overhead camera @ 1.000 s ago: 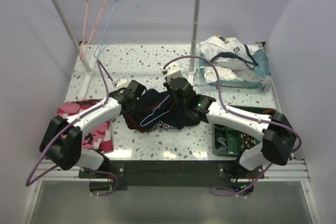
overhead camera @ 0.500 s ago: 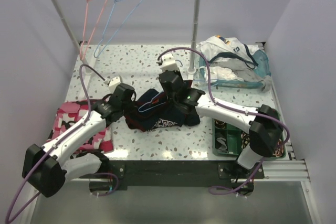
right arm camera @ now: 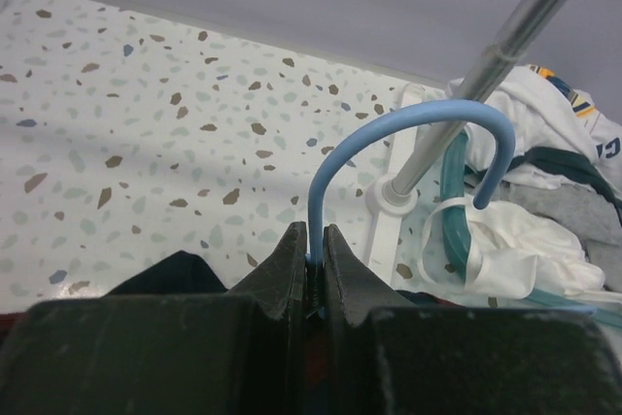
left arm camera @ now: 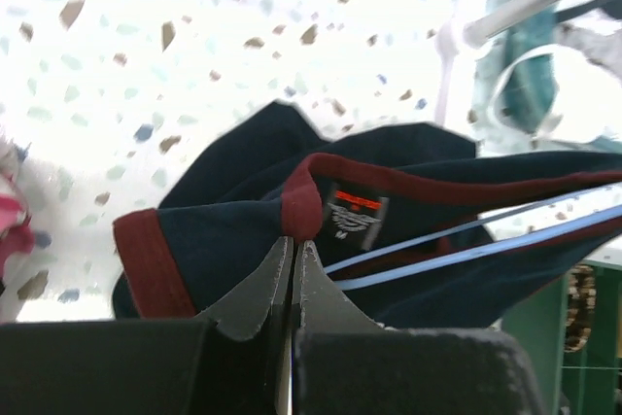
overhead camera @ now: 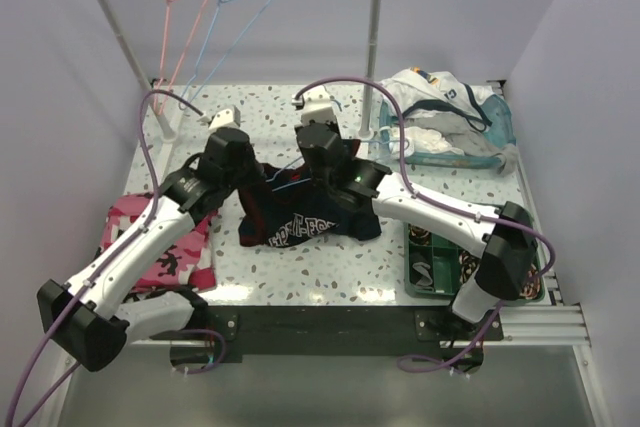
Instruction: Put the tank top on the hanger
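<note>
The navy tank top (overhead camera: pixel 310 222) with dark red trim and white lettering hangs bunched between the two grippers at the table's middle. My left gripper (overhead camera: pixel 257 178) is shut on the red trim of the tank top (left arm camera: pixel 224 230), its jaws (left arm camera: pixel 293 240) pinching a fold of the hem. Light blue wires of the hanger (left arm camera: pixel 466 253) run inside the top's neck opening. My right gripper (overhead camera: pixel 318 169) is shut on the hanger's stem just below its hook (right arm camera: pixel 418 112), its jaws (right arm camera: pixel 315 240) pressed against the wire. Part of the hanger (overhead camera: pixel 288 185) is hidden in the cloth.
A white rack (overhead camera: pixel 375 47) stands at the back; a pink hanger (overhead camera: pixel 170 7) and another blue hanger (overhead camera: pixel 225 37) hang from its rail. Camouflage cloth (overhead camera: pixel 165 242) lies at left. A clear bin of white garments (overhead camera: pixel 440 127) sits back right, a green tray (overhead camera: pixel 440 257) front right.
Both arms have moved up, carrying the tank top and hanger with them. The top now hangs higher, with its lettering showing.
</note>
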Robot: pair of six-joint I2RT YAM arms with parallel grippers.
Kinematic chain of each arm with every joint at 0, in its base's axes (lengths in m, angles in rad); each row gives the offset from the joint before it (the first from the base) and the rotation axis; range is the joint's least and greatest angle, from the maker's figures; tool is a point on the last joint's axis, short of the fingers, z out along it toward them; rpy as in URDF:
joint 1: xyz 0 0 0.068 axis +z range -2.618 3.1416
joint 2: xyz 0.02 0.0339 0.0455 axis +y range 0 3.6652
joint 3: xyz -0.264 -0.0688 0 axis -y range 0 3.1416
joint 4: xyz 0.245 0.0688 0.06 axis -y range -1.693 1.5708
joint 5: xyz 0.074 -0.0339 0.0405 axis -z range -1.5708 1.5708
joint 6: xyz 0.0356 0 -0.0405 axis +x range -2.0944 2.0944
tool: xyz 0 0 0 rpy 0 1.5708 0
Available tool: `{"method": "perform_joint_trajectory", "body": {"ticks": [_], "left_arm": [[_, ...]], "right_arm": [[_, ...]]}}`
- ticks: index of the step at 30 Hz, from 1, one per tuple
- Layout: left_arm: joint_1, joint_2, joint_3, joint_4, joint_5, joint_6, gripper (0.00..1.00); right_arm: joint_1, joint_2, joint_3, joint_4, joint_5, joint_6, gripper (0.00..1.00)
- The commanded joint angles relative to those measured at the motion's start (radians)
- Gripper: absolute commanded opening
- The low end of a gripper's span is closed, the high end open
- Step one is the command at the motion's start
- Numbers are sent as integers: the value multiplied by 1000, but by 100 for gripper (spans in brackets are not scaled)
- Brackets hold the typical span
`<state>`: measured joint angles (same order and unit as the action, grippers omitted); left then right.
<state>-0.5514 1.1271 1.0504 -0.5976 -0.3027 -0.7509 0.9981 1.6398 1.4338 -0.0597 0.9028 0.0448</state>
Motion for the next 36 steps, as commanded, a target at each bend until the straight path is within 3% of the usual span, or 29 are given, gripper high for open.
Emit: {"method": "perform_joint_trajectory", "body": {"ticks": [1,16,23,26,36], "left_arm": [[-4,40,146,-1,39,70,0],[-4,91,430,-45,27,104,0],[-2,73,482,-67,20,136,0],[-1,62,496,-51,36,162,20],[4,25,643,33,86,330,48]], "right_arm": [[31,21,86,17,47,0,0],[65,72,352,-35,44,-82,0],[65,77,407,-32,51,-140,0],[65,84,448,-48,45,-154,0],[71,81,566,-69,4,-197,0]]}}
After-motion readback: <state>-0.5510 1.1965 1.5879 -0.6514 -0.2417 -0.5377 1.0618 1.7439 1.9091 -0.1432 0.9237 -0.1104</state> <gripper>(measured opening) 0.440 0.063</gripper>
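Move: The left hand already pinches the red-trimmed edge of the tank top, with the hanger's left end within about 2 cm of the fingertips, just under the cloth; the garment's body lies about 9 cm to the right, 2 cm farther out and 18 cm below. The right hand grips the hanger's neck; the rack's rail is about 17 cm ahead of this hand and 20 cm above it, and the tank top's body is 5 cm back, 3 cm left and some 27 cm below. Both hands lift the hanger and tank top together, the right keeping its shut grip on the neck as it rises about 14 cm and drifts a little left, its fingers tipping up slightly. The left draws the pinched edge up beside the hanger's left end, edging forward and right at first, then near the top opens to almost half, lets the cloth go and carries on up above the hanger, some 20 cm in all, its fingers tilting up about 20 degrees. ##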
